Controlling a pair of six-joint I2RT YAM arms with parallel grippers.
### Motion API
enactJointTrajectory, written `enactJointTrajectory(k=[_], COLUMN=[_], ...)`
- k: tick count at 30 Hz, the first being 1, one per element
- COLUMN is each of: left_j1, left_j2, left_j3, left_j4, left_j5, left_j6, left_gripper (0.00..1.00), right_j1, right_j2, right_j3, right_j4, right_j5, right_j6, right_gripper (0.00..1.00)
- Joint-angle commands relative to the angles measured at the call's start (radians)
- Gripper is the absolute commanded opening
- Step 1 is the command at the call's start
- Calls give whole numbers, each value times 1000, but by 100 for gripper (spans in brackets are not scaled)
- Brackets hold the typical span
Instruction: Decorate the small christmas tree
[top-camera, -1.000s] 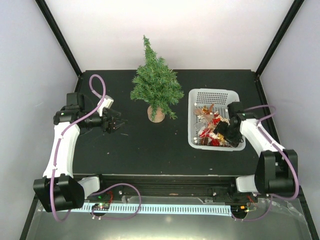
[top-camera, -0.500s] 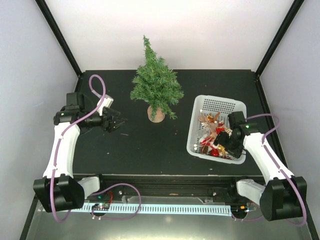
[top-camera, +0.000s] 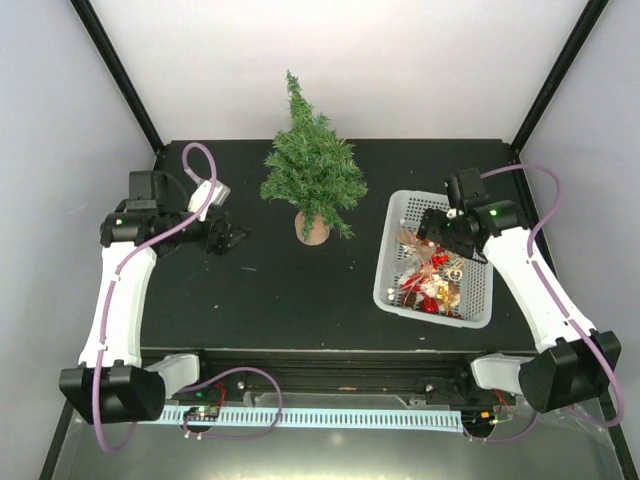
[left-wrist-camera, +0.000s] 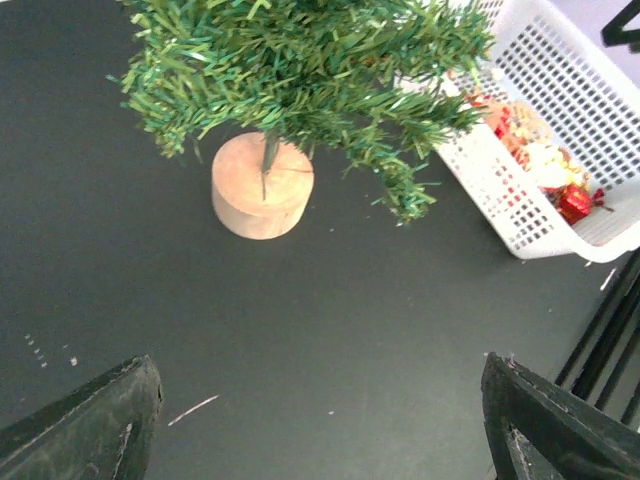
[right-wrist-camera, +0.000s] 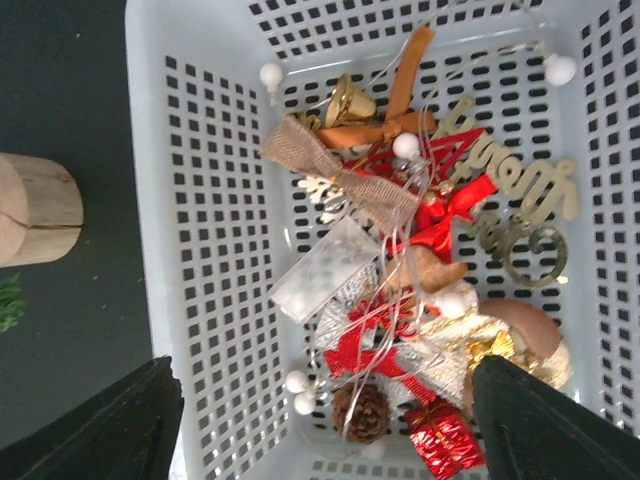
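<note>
The small christmas tree (top-camera: 313, 165) stands upright in its round brown pot (top-camera: 312, 228) at the middle back of the black table, and I see no ornaments on it. The left wrist view shows its lower branches (left-wrist-camera: 300, 60) and pot (left-wrist-camera: 262, 185). My left gripper (top-camera: 225, 240) hovers left of the tree, open and empty (left-wrist-camera: 318, 400). My right gripper (top-camera: 443, 238) hangs open over the white basket (top-camera: 436, 197), nothing between its fingers (right-wrist-camera: 325, 400). Below it lie a pine cone (right-wrist-camera: 362, 410), red gift box (right-wrist-camera: 440, 440), gold bell (right-wrist-camera: 345, 100), burlap bow (right-wrist-camera: 340, 175) and red ribbon (right-wrist-camera: 440, 215).
The perforated basket (right-wrist-camera: 200, 250) sits skewed, right of the tree, its near corner towards the table's front edge. A clear plastic box (right-wrist-camera: 325, 268), a gold word ornament (right-wrist-camera: 510, 190) and a wire string with white beads tangle among the ornaments. Black frame posts rise at the back corners.
My right gripper rose from the basket's near end and moved over its far half; the basket turned slightly askew. The left arm lifted and drew back a little.
</note>
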Motion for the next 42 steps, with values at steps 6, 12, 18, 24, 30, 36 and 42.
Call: enactJointTrajectory(k=[6,12,18,24,30,36,42], left_j1=[13,10,7,-1,-9,-9,-9], left_j2=[69,145,152,136,114,101,82], left_j3=[122,183,175,132,105,91,79], left_j4=[-109,-120,-92,-60,-51,-38,-43], left_j5=[-27,62,107,138,139,127,114], left_j6=[28,24,8,-24,-41,-51,-53], left_gripper=[88,88,88,88,88,88,88], right_j1=[-34,-78,-79,-81,-101,-126,-141], right_j2=[76,198,322,375,444,468,450], right_j3=[-42,-75,-66,-53,-19,-14,-40], right_j4=[77,138,174,227,230,227,263], right_j5=[42,-11,-32,-24,-9,2,-12], right_j6=[57,87,102,117,106,83,73], right_gripper=[68,49,46,46,46,39,26])
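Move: The burlap ribbon's end, crossed by the white-berry strands in the basket, lies about 6 cm ahead of the right hand, 3 cm to its right and 15 cm below. From the right hand, at much the same depth, the gold bell is some 13 cm ahead and 3 right, the red bow 5 ahead and 7 right, the red gift box 7 back and 3 right. From the left hand the ribbon's end is about 50 cm right, 6 ahead and 23 below. The ribbon's end and berry strands are approached from above: the right hand sinks about 14 cm into the basket while easing some 6 cm forward, then shifts slightly right at the bottom. Its fingers tip about 15 degrees nearer to straight down, turn a little clockwise and close from wide to about a third open, their tips coming close around the strands, still unshut. ##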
